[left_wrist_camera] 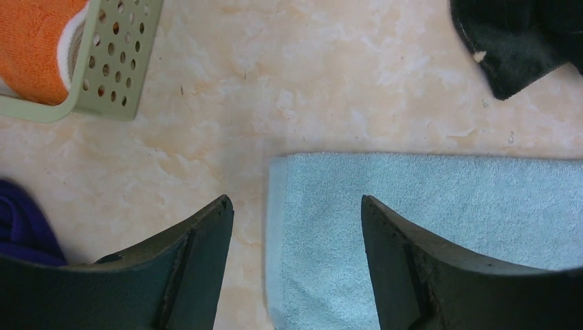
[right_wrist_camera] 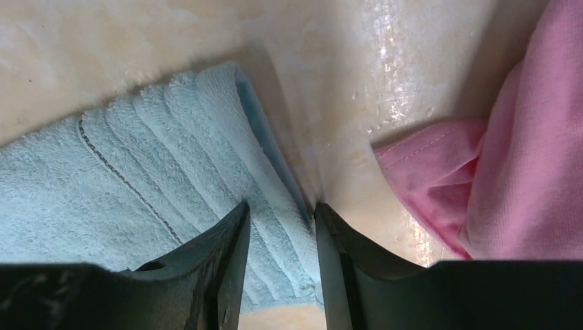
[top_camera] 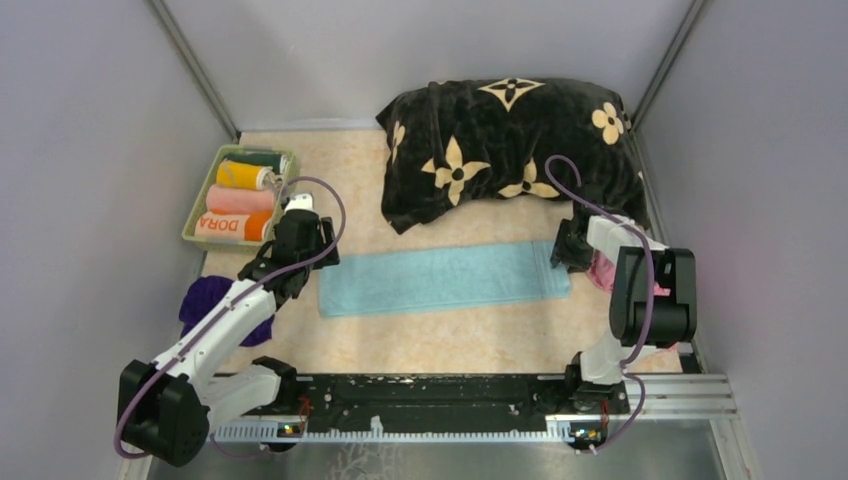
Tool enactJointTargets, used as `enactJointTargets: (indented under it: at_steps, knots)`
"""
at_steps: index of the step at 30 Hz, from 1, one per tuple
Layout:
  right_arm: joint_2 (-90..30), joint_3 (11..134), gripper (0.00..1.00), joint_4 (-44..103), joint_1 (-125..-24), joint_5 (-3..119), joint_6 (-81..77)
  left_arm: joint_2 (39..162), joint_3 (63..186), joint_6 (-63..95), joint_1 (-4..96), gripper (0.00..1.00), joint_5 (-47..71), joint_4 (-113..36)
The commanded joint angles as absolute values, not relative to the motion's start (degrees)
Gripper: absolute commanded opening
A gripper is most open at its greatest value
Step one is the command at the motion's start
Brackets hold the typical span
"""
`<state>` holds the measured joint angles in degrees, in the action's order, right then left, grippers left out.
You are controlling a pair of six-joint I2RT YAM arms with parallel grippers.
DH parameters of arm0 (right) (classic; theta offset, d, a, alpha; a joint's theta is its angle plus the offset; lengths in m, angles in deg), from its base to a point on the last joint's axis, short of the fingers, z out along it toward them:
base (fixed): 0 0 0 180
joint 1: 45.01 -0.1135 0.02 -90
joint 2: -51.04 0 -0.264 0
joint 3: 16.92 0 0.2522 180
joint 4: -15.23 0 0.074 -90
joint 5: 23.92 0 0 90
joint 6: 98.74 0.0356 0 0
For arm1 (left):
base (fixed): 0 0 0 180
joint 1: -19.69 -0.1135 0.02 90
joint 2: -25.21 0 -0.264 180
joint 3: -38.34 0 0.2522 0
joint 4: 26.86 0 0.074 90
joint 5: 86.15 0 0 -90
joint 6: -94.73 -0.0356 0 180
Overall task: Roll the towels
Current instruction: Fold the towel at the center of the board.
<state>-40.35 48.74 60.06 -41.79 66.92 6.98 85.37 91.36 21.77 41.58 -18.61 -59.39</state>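
Note:
A light blue towel (top_camera: 445,278) lies flat and unrolled across the middle of the table. My left gripper (top_camera: 305,262) hovers open over its left end (left_wrist_camera: 412,227); one finger is above bare table, the other above the cloth, and nothing is held. My right gripper (top_camera: 562,250) is down on the towel's right end (right_wrist_camera: 137,179). Its jaws stand narrowly open astride the ribbed border, and one fingertip (right_wrist_camera: 323,213) is at the very edge. A dark purple towel (top_camera: 215,305) lies crumpled at the left. A pink towel (top_camera: 605,272) lies bunched under the right arm.
A green perforated basket (top_camera: 196,215) at the back left holds rolled towels, the front one orange and marked DORA (top_camera: 232,226). A big black blanket with beige flowers (top_camera: 510,145) fills the back, its corner (left_wrist_camera: 522,41) hanging near the blue towel's far edge. Grey walls stand on both sides.

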Motion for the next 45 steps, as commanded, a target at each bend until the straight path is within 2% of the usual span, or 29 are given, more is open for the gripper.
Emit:
enactJointTargets:
  at_steps: [1,5,12,21,24,32,38,45]
  knots:
    - [-43.2,49.8,0.39,61.5,-44.5,69.4,5.9,84.8,90.8,21.3,40.9,0.74,-18.5,-57.9]
    - [-47.3,49.9,0.32,62.2,-45.6,69.0,5.8,84.8,90.8,21.4,40.6,0.74,-17.9,-57.9]
    - [-46.0,50.6,0.01,61.6,-45.8,71.5,6.6,84.4,90.6,21.5,40.1,0.74,-17.9,-58.1]
    - [-36.3,61.1,0.0,66.1,-45.2,97.1,7.6,84.7,90.3,21.5,39.9,0.75,-16.1,-58.0]
    - [-34.6,63.6,0.0,67.1,-44.7,101.6,7.3,85.0,90.3,21.7,39.4,0.76,-14.4,-58.0]
    - [-32.7,66.7,0.0,72.1,-49.7,82.5,7.5,86.4,89.9,24.1,39.1,0.76,-7.8,-57.6]
    - [-32.3,65.9,0.0,71.4,-59.0,67.9,11.3,86.7,88.0,30.3,39.1,0.74,-2.0,-56.6]
    - [-35.6,67.7,0.0,67.3,-70.6,58.2,16.8,87.9,85.6,34.8,39.0,0.72,2.9,-55.7]
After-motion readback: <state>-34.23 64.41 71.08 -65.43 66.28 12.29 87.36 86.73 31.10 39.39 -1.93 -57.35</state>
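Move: Between the right hand's half-open fingers, about 1 cm below the hand point, is the blue towel's right edge, its middle some 1 cm ahead and 1 cm left. The towel's middle is about 29 cm to the left and 2 cm back; the pink towel's middle is roughly 17 cm right and 5 cm back. From the left hand, the same right edge lies about 54 cm right, 1 cm back and 12 cm down. Closing on the blue towel's right edge, the right hand pinches it, then lifts it about 11 cm while swinging some 6 cm right and a little forward. It then sweeps about 20 cm left over the towel towards its middle, grip kept, wrist turning counter-clockwise. Late on, the open left hand sinks and shifts right, about 4 cm each, with a slight draw back. ##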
